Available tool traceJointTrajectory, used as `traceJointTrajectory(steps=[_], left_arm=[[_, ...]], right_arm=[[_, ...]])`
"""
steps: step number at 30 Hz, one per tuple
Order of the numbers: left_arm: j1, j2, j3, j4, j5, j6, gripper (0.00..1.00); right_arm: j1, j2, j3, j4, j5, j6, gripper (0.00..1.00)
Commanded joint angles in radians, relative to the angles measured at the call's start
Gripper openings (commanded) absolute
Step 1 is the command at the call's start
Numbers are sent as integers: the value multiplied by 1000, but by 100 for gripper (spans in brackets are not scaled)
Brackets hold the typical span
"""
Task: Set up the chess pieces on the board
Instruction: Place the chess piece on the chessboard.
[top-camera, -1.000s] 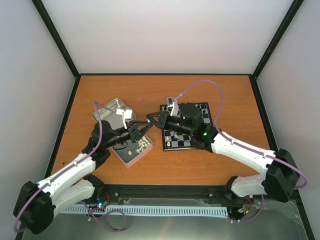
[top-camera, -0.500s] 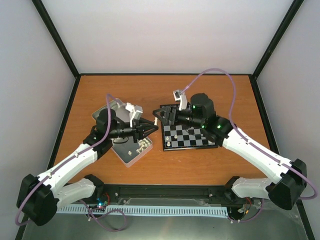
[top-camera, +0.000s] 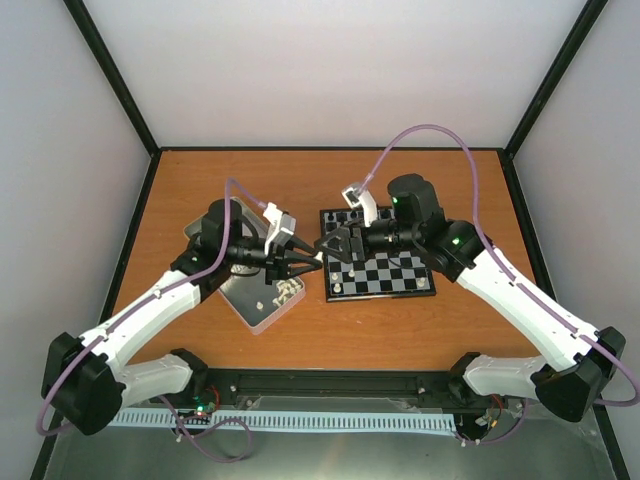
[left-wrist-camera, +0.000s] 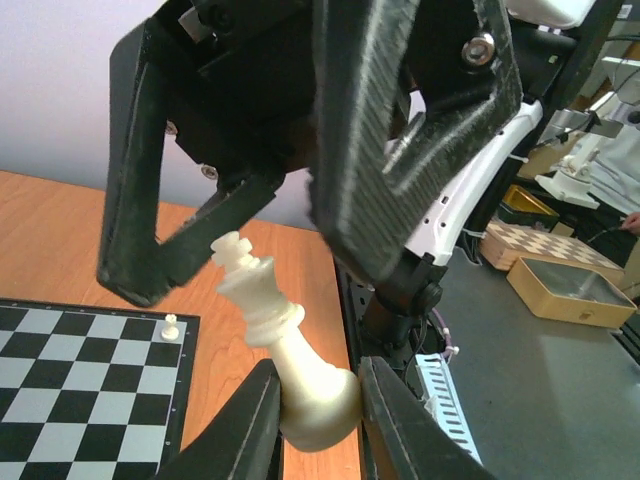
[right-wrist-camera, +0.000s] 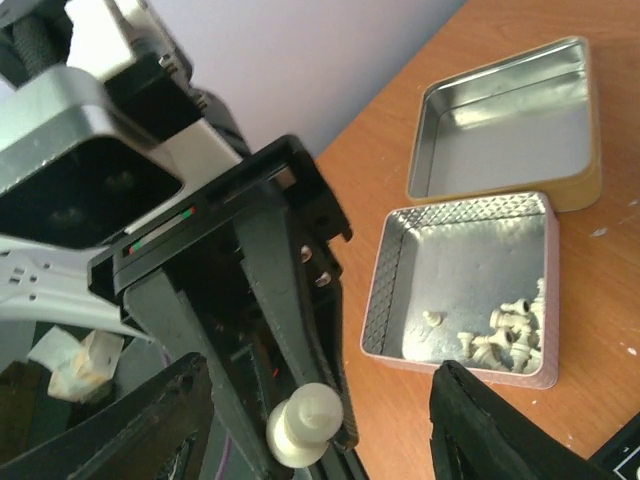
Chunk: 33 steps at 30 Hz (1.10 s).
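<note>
My left gripper (left-wrist-camera: 315, 400) is shut on the base of a tall cream chess piece (left-wrist-camera: 285, 360), held tilted in the air just off the board's (top-camera: 385, 272) left edge. My right gripper (top-camera: 328, 247) faces it head on, open, its two black fingers (left-wrist-camera: 140, 200) wide on either side of the piece's crown. In the right wrist view the piece (right-wrist-camera: 305, 425) shows end on between my open right gripper (right-wrist-camera: 318, 405). A white pawn (left-wrist-camera: 171, 326) stands at the board's (left-wrist-camera: 80, 400) near-left corner. Several more chess pieces (right-wrist-camera: 505, 335) lie in the silver tin (right-wrist-camera: 400, 270).
The tin's empty lid (right-wrist-camera: 510, 130) lies behind it, partly under my left arm in the top view. The tin (top-camera: 262, 312) sits close to the board's left edge. Both arms meet over the gap between tin and board. Black frame walls ring the wooden table (top-camera: 330, 180).
My left gripper held the piece and moved slightly right toward the board. My right gripper opened, drew back, then settled around the piece's top.
</note>
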Motion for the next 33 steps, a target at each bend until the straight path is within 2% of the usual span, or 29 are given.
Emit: traceJointTrajectory(steps=[1, 6, 12, 17, 19, 20, 21, 24, 27, 28, 33], left_arm=[[3, 26, 56, -40, 64, 106, 8], [3, 31, 60, -44, 63, 115, 8], [3, 20, 59, -55, 57, 127, 7], [3, 21, 60, -56, 38, 113, 8], [3, 25, 60, -51, 16, 91, 18], [3, 30, 57, -44, -6, 72, 31], [3, 39, 59, -36, -25, 54, 51], [3, 73, 68, -48, -45, 35, 66], [3, 75, 63, -49, -134, -8, 73], [3, 67, 60, -48, -193, -31, 77], [3, 11, 57, -101, -551, -181, 81]], right_arm=[[-6, 4, -9, -27, -110, -37, 57], [-6, 20, -17, -1, -142, -12, 42], [-6, 29, -29, 4, -165, -1, 34], [-6, 13, -48, 35, -142, 9, 15], [-6, -7, -64, 56, -78, 16, 12], [-6, -18, -74, 65, -36, 17, 11], [-6, -36, -85, 69, 19, 15, 10], [-6, -79, -128, 77, 238, -5, 9], [-6, -131, -227, 103, 486, -43, 9], [-5, -149, -268, 120, 559, -61, 9], [4, -219, -521, 302, 802, -110, 9]])
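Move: The white chess piece stands upright in the left hand's fingers, its middle within 1 cm or so of that hand's point. From the right hand's open fingers it is about 2 cm back, 1 cm left and 2 cm below. The board's middle lies some 13 cm ahead and 13 cm right of the right hand, roughly 26 cm below; the tray of loose white pieces is about 15 cm to its left and 2 cm ahead, equally low. The white chess piece changes hands in mid-air: the right hand eases back about 2 cm and slightly down, and closes its fingers on the head end while the left keeps hold of the base. The left fingers then spread wide and release, drifting forward and down, and the right carries the piece off to the right, down and forward towards the board, about 12 cm in all, its wrist swinging some 30 degrees clockwise. ##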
